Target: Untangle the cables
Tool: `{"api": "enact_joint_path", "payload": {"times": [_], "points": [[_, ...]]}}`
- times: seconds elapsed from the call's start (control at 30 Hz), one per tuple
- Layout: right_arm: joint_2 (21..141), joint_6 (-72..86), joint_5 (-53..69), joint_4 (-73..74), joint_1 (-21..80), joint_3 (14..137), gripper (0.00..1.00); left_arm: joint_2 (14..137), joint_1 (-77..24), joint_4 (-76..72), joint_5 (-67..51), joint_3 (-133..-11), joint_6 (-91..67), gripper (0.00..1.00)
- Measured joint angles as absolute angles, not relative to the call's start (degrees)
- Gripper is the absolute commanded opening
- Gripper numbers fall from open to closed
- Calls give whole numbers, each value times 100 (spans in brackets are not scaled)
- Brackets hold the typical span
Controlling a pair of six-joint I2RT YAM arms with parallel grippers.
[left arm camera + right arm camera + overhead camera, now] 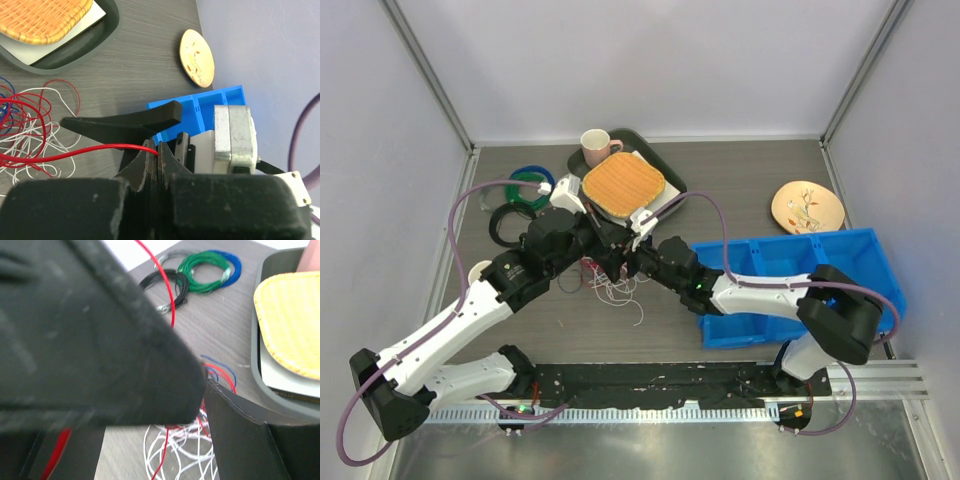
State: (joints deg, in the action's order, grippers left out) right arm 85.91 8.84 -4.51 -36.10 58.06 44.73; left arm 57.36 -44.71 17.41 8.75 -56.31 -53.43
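Note:
The cables (612, 287) are a loose tangle of thin white, red and blue strands on the grey table between both arms. My left gripper (607, 252) hovers over the tangle. In the left wrist view it (159, 150) is shut on one red cable (100, 149), which runs left to the tangle (30, 125). My right gripper (628, 262) is close beside it. In the right wrist view its fingers are open where red and blue strands come out, above the white tangle (180, 445). A red strand (167, 285) arcs up behind its left finger.
Green and blue coils (530, 190) and a black coil (510, 222) lie at the far left. A dark tray (665, 165) with a woven mat (623, 185) and a pink cup (597, 148) sits behind. A blue bin (880, 240) and a plate (807, 207) are to the right.

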Motion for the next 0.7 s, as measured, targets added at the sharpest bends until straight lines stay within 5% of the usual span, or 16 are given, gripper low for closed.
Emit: {"api": "enact_joint_path", "payload": {"times": [0.17, 0.37, 0.43, 0.63, 0.7], "points": [[9308, 812, -679, -4888, 5806, 4447, 72, 5736, -4462, 1743, 812, -5631, -5411, 0], [9929, 930, -790, -6128, 5806, 4340, 28, 5736, -4462, 1754, 792, -5631, -5513, 0], [9942, 987, -784, -6375, 5806, 4322, 1, 5732, -4462, 1752, 792, -5631, -5529, 10], [9767, 1103, -882, -6361, 5828, 4278, 1, 5557, -4462, 1734, 757, -5623, -5509, 48], [9443, 1184, -1035, -6099, 5765, 4237, 1, 5378, -4462, 1756, 742, -5555, -5468, 81]]}}
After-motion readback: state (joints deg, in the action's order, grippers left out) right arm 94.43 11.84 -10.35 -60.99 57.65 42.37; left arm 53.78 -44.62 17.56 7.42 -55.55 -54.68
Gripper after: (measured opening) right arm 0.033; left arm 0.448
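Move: The left gripper already pinches the red cable. The free length that the right fingers must take lies about 2 cm ahead of the right hand and 2 cm to its left, level with it; from the left hand, roughly 3 cm ahead, 4 cm left and 8 cm below. The white-and-red tangle lies some 19 cm beneath the right hand, 3 cm ahead and 2 cm left. On the table too are the gray tray, about 29 cm straight ahead, and the black coil, 20 cm ahead and 28 cm left. Slide the wide-open right gripper forward and left about 3 cm, dipping slightly, onto the red cable under the left gripper, and shut its fingers on it while rolling the wrist some 15 degrees. Only then open the left fingers about halfway to let go, backing that hand up and back by 2 cm; raise the closed right hand about 3 cm, easing right. ##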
